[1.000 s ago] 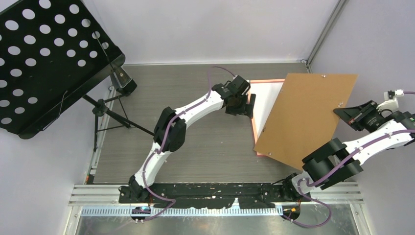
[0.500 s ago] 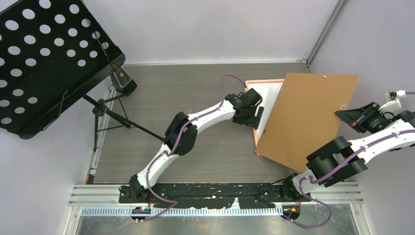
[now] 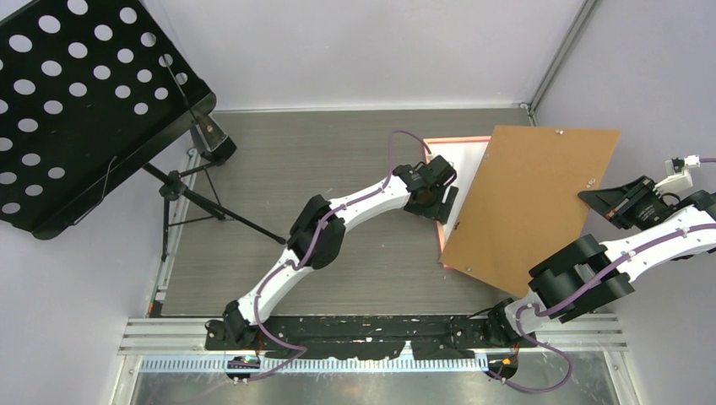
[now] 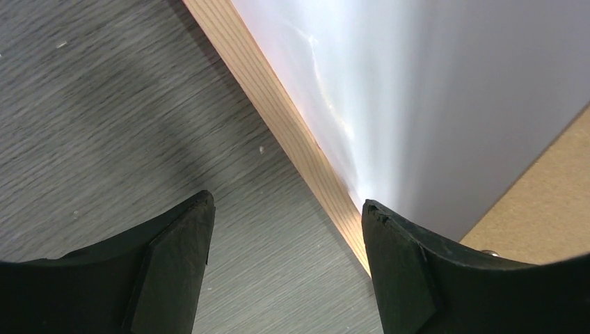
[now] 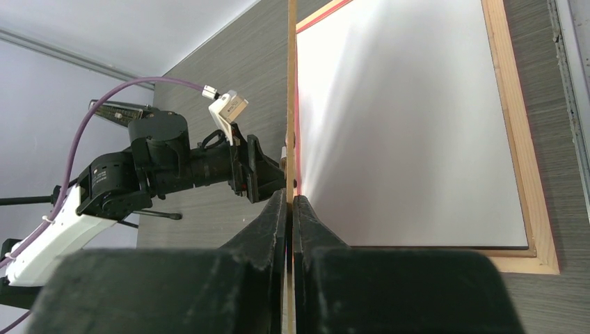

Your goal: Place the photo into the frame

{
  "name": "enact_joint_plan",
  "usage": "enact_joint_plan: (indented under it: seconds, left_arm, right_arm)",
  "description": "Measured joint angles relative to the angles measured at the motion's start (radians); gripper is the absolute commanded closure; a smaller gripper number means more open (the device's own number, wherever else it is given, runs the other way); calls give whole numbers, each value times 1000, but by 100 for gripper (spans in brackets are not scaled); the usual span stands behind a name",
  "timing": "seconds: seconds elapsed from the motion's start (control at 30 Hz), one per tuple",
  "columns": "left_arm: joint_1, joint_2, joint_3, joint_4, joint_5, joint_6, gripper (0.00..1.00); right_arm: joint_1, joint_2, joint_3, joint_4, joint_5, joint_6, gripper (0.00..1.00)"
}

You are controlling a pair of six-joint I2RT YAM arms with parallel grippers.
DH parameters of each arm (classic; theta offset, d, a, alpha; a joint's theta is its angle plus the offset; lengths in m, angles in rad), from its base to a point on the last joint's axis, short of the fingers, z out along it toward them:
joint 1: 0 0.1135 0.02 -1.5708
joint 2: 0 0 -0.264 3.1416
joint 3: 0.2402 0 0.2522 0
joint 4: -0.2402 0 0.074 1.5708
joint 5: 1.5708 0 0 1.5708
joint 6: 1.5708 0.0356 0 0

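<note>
The pink-orange frame [image 3: 456, 140] lies flat on the table at the back right. Inside it the photo [image 3: 463, 169] shows only its white back. My left gripper [image 3: 443, 202] is open and low over the frame's left rail [image 4: 278, 104]. One finger is over the table, the other over the edge of the photo [image 4: 417, 104]. My right gripper [image 3: 591, 196] is shut on the right edge of the brown backing board [image 3: 528, 207] and holds it tilted above the frame. In the right wrist view the board [image 5: 291, 104] is edge-on between the shut jaws [image 5: 289, 209], with the photo [image 5: 410, 132] beneath.
A black perforated music stand [image 3: 76, 101] on tripod legs [image 3: 194, 202] fills the back left. Walls close in the table at the back and on the right. An aluminium rail [image 3: 380, 333] carrying both arm bases runs along the near edge.
My left gripper has moved right and nearer along the frame's left rail, and its jaws have narrowed slightly. The right arm shifted slightly right, still holding the board up.
</note>
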Motion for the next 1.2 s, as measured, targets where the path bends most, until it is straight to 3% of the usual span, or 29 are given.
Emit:
enact_joint_plan:
  seconds: [0.57,0.8,1.2]
  left_arm:
    - [-32,36,33,8,-26,55,25]
    - [-28,10,-25,45,-21,53,49]
    - [-4,-92,-206,117,22,46,71]
  right_arm:
    - [0,7,0,0,0,-3,94]
    - [0,14,0,0,-1,-12,95]
    - [0,14,-6,-1,-9,-19,94]
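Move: The frame's left rail runs between my left hand's open fingers, about 2 cm to the right of the hand point and 1 cm below it, nearer the inner finger. The photo, white back up, lies in the frame, its middle some 13 cm right and level ahead; the backing board hangs about 13 cm right, 5 cm back and 12 cm higher. From my right hand the rail lies roughly 26 cm left, 9 cm ahead and 25 cm below. I sink my left hand about 1 cm astride the frame's left rail and ease it about 1 cm to the right and slightly back. Then I close the fingers to roughly half their gap, so the inner finger comes onto the rail's inside edge, and draw the rail some 2 cm left. My right hand keeps the backing board pinched and still above the frame. ##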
